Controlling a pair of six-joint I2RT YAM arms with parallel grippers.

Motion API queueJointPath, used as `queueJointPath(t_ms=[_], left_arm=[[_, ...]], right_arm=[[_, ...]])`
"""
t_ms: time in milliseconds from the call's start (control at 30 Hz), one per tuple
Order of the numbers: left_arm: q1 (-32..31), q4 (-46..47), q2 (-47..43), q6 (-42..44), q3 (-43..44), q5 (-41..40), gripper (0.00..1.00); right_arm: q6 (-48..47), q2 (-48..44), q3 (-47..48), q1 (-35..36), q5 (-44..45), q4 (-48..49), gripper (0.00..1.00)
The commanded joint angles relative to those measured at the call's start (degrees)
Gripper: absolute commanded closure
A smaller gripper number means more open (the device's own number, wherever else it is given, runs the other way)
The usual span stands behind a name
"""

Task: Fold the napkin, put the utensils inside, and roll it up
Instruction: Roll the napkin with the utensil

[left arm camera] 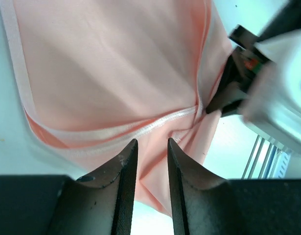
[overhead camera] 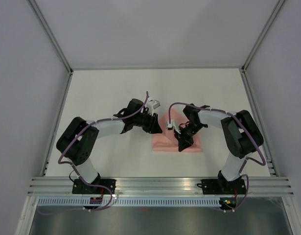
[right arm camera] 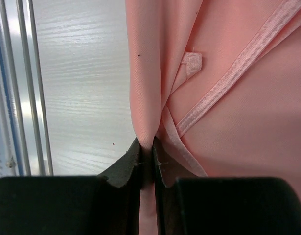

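Observation:
The salmon-pink napkin [overhead camera: 165, 143] lies partly folded on the white table between both arms, its hemmed edges crossing in the left wrist view [left arm camera: 111, 73]. My right gripper [right arm camera: 147, 144] is shut on a raised fold of the napkin [right arm camera: 228, 122], and the cloth stands up between its fingertips. It hangs over the napkin's front right part [overhead camera: 182, 145]. My left gripper [left arm camera: 151, 147] is open above the napkin's left side [overhead camera: 160, 128], with cloth showing through the gap and not pinched. The right gripper's dark fingers [left arm camera: 227, 93] appear there holding the gathered cloth. The utensils are out of view.
Aluminium rails [overhead camera: 160, 185] run along the table's near edge and show at the left of the right wrist view [right arm camera: 23, 88]. Grey enclosure walls stand at both sides and the back. Bare white table [overhead camera: 116, 93] surrounds the napkin.

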Motion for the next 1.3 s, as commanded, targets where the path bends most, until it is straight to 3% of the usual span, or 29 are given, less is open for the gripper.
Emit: queueJointPath(t_ms=[0,167,300,433,467,500,800,1267], left_arm=[[-1.4,6.45,-8.02,-1.4,-3.88,-7.59,0.66],[-4.73,17.16,-17.96,0.97,-15.64,-19.29,0.65],[-16.74,23.51,-23.95,11.74,-21.55,-35.95,0.61],[-27.75,24.12,-20.55,23.11,-20.59,-50.4,0.61],[-29.42,24.56,-19.4,26.35,-20.41,-51.64,0.44],[-32.14,24.83,-18.34,27.51,-20.06,-53.04,0.43],[-40.25,26.41,-7.01,36.13,-14.88,-51.74,0.41],[-39.99,23.35,4.08,38.51,-8.72,-45.69,0.42]], right_arm=[[-6.46,9.1,3.22,-1.0,1.64,-6.96,0.95],[-10.77,16.77,9.38,-2.23,-0.48,-15.67,0.94],[-10.86,20.11,11.85,-3.11,-0.57,-16.99,0.94],[-10.6,21.26,12.73,-3.55,-0.66,-17.52,0.94],[-10.51,21.44,12.82,-3.64,-0.75,-17.52,0.94],[-10.25,21.87,12.99,-3.81,-0.66,-17.43,0.94],[-9.37,22.76,13.0,-4.51,-1.01,-16.55,0.94],[-9.02,22.76,12.82,-4.69,-1.1,-16.2,0.94]])
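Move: The napkin's rolled near edge lies about 8 cm back and 8 cm right of the left hand, some 5 cm lower. The right gripper already pinches this roll, whose middle is level with its fingers and about 2 cm to their left. The napkin's unrolled part is centred about 2 cm ahead of the left hand, 7 cm to its right and 6 cm below. Left lifts, swings back-right about 14 cm, lowers opening over the roll; right keeps pinching, tipping back 30 degrees. ##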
